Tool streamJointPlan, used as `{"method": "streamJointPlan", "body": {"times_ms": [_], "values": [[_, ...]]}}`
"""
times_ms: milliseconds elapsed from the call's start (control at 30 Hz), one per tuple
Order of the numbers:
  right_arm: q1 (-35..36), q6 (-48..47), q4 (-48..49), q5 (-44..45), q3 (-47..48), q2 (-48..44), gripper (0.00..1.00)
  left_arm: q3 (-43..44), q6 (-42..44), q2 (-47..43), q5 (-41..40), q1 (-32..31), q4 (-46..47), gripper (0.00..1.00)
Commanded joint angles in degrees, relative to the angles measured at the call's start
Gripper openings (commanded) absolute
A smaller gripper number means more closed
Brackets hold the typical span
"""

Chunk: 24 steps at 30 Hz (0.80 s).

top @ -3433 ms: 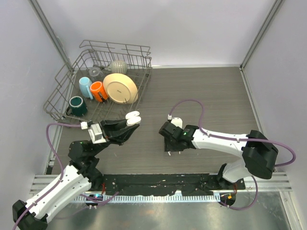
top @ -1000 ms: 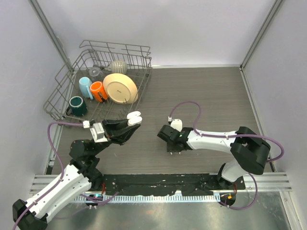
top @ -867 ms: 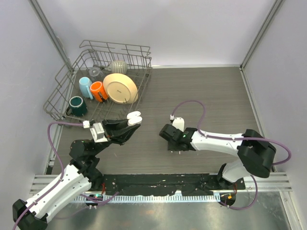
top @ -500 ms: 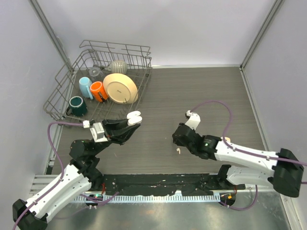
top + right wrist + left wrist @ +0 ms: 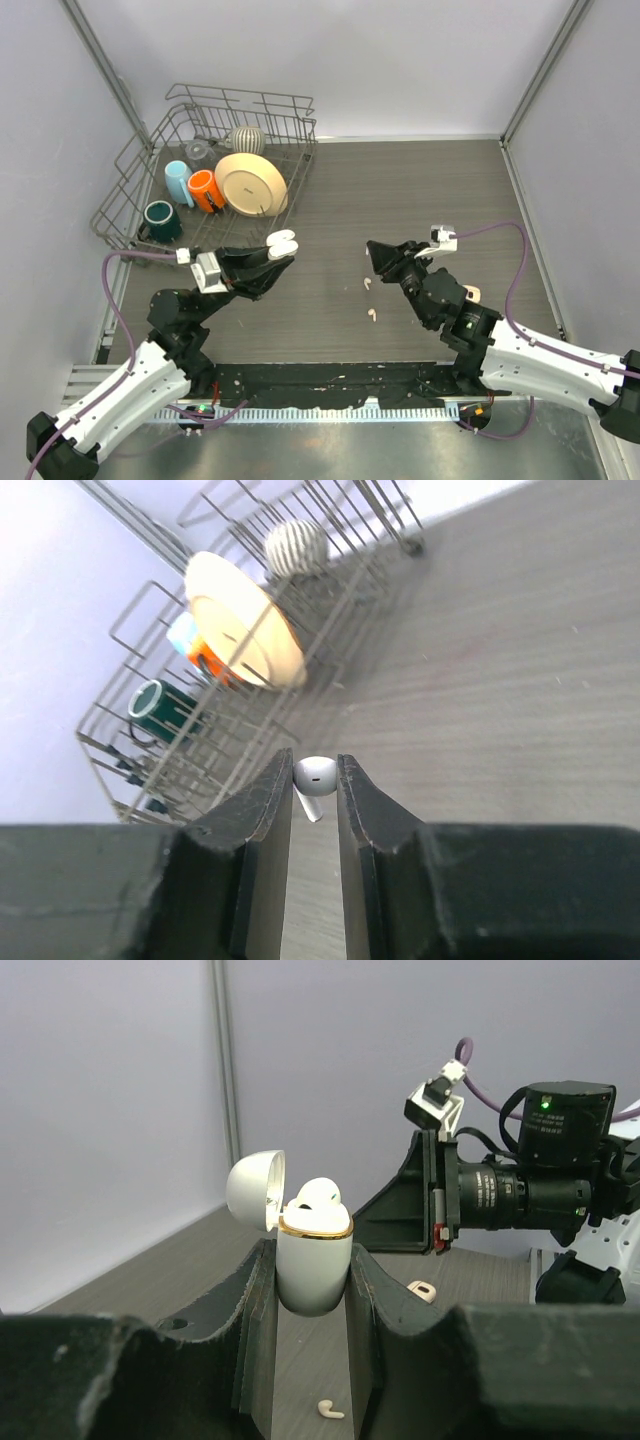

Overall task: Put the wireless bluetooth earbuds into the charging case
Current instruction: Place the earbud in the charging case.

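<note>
My left gripper is shut on the white charging case, holding it upright above the table. The lid is flipped open and one earbud sits in the case. My right gripper is shut on a white earbud, pinching its head with the stem hanging down. In the top view the right gripper is raised and points left toward the case. Two more earbuds lie on the table below it.
A wire dish rack with cups, a plate and a striped bowl stands at the back left. A small cream piece lies beside the right arm. The right wrist camera faces the dish rack. Walls close in both sides.
The right gripper has lifted off the table with an earbud and swung right and up, now pointing at the case. Two earbuds remain where it was. The left arm has barely moved.
</note>
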Motion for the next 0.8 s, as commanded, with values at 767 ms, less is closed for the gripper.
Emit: {"method": "streamJointPlan", "body": {"times_ms": [767], "values": [[11.59,-31.84,46.42,-17.56,11.82,12.91,0.01,0.16,-1.33,3.82,-0.67,0.18,7.21,0.00]]}}
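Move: The open charging case, pinched in the left fingers, lies about 16 cm to the left of the right hand, 6 cm back towards the bases and roughly 10 cm higher. Below the right hand, some 22 cm down on the table, lie two loose earbuds: the far one about 2 cm ahead and straight below, the near one 5 cm back and 1 cm to the right. For the left hand, the case is right at its fingertips. Still pinching the earbud, the right hand climbs some 17 cm away from the table while swinging about 8 cm left and 5 to 6 cm back, closing in on the case and ending a little higher than it. The fingers tip upward by roughly 35 degrees and turn counter-clockwise, and the left fingers keep their hold on the case. ##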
